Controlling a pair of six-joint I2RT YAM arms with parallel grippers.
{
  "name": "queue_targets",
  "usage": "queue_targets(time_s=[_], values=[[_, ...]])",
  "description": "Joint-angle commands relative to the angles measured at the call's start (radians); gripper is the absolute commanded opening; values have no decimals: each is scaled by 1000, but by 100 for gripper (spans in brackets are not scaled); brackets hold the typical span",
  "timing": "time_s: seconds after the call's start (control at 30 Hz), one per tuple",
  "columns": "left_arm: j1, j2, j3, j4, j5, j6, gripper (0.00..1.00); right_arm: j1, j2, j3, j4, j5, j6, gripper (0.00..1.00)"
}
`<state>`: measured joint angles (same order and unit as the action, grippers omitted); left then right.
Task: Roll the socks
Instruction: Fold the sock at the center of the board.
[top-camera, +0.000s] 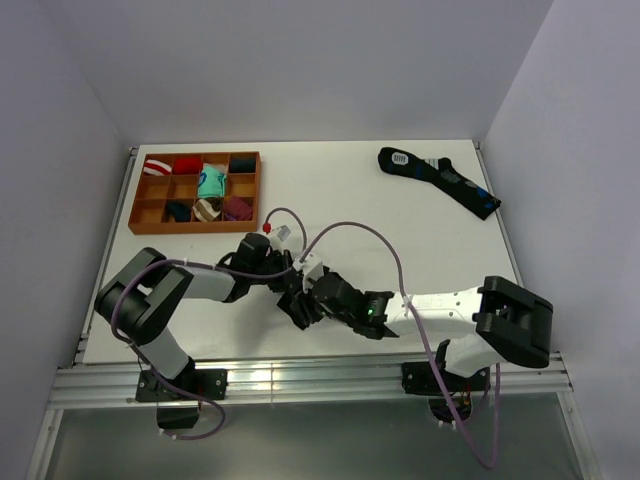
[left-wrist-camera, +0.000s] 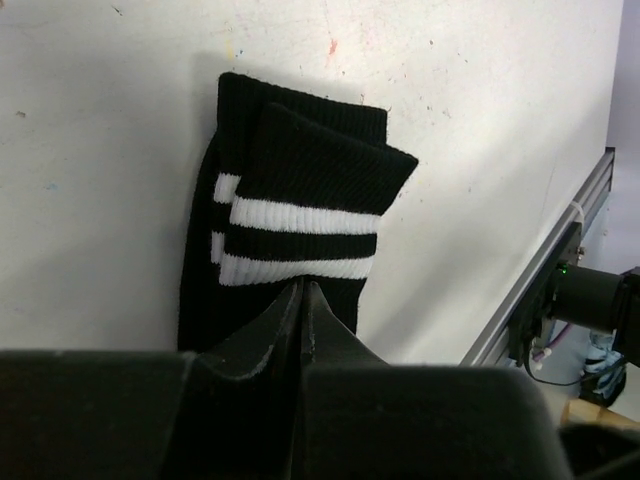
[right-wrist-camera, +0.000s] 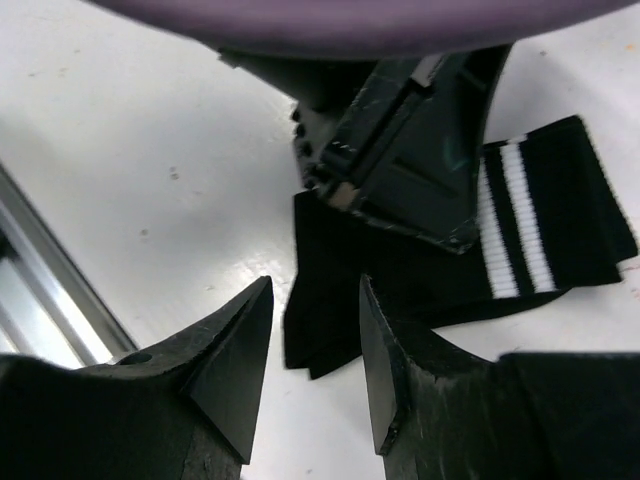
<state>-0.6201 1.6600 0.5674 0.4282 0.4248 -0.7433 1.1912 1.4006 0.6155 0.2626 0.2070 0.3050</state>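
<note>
The socks (left-wrist-camera: 300, 200) are black with two white stripes at the cuff and lie flat, one on top of the other, on the white table. My left gripper (left-wrist-camera: 302, 290) is shut, its tips resting on the socks just below the stripes; I see no fabric between the jaws. In the right wrist view the socks (right-wrist-camera: 420, 280) stretch to the right under the left gripper's body (right-wrist-camera: 400, 150). My right gripper (right-wrist-camera: 315, 285) is open at their plain end, nothing between its fingers. From above, both grippers (top-camera: 305, 292) meet over the socks (top-camera: 298, 315) near the front edge.
A wooden tray (top-camera: 195, 229) with rolled sock bundles stands at the back left. A longer dark sock with blue marks (top-camera: 440, 180) lies at the back right. The aluminium rail (left-wrist-camera: 560, 260) of the table's front edge runs close to the socks.
</note>
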Motion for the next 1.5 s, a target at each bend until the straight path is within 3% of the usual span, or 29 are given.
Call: queue_targets(time_s=[0.0, 0.53, 1.47], values=[[14, 29, 14, -19, 63, 39, 9, -24, 24, 52, -8, -28, -101, 48], [34, 56, 45, -72, 127, 67, 11, 42, 175, 145, -98, 66, -164, 45], [63, 70, 72, -141, 175, 81, 11, 149, 270, 219, -210, 229, -135, 47]])
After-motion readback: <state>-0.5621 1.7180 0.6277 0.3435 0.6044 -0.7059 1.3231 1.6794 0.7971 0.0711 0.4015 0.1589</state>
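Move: The left gripper's shut fingertips already rest on the folded sock beside the white stripes; the sock's folded end lies about 7 cm back and 1 cm left of them, roughly 2 cm lower. From the open right hand, that folded end is some 7 cm below, about 1 cm back and 2 cm left. The striped cuff lies about 9 cm ahead of the right hand and 3 cm to its right, also about 7 cm down. The left hand keeps its closed fingertips on the sock near the stripes, barely shifting, while the right hand comes down about 6 cm onto the folded end. The right first slips a centimetre or so forward, then draws back about 2.5 cm as it sinks, its fingers tipping some 20 degrees steeper and staying half open, ending astride the end's edge. ##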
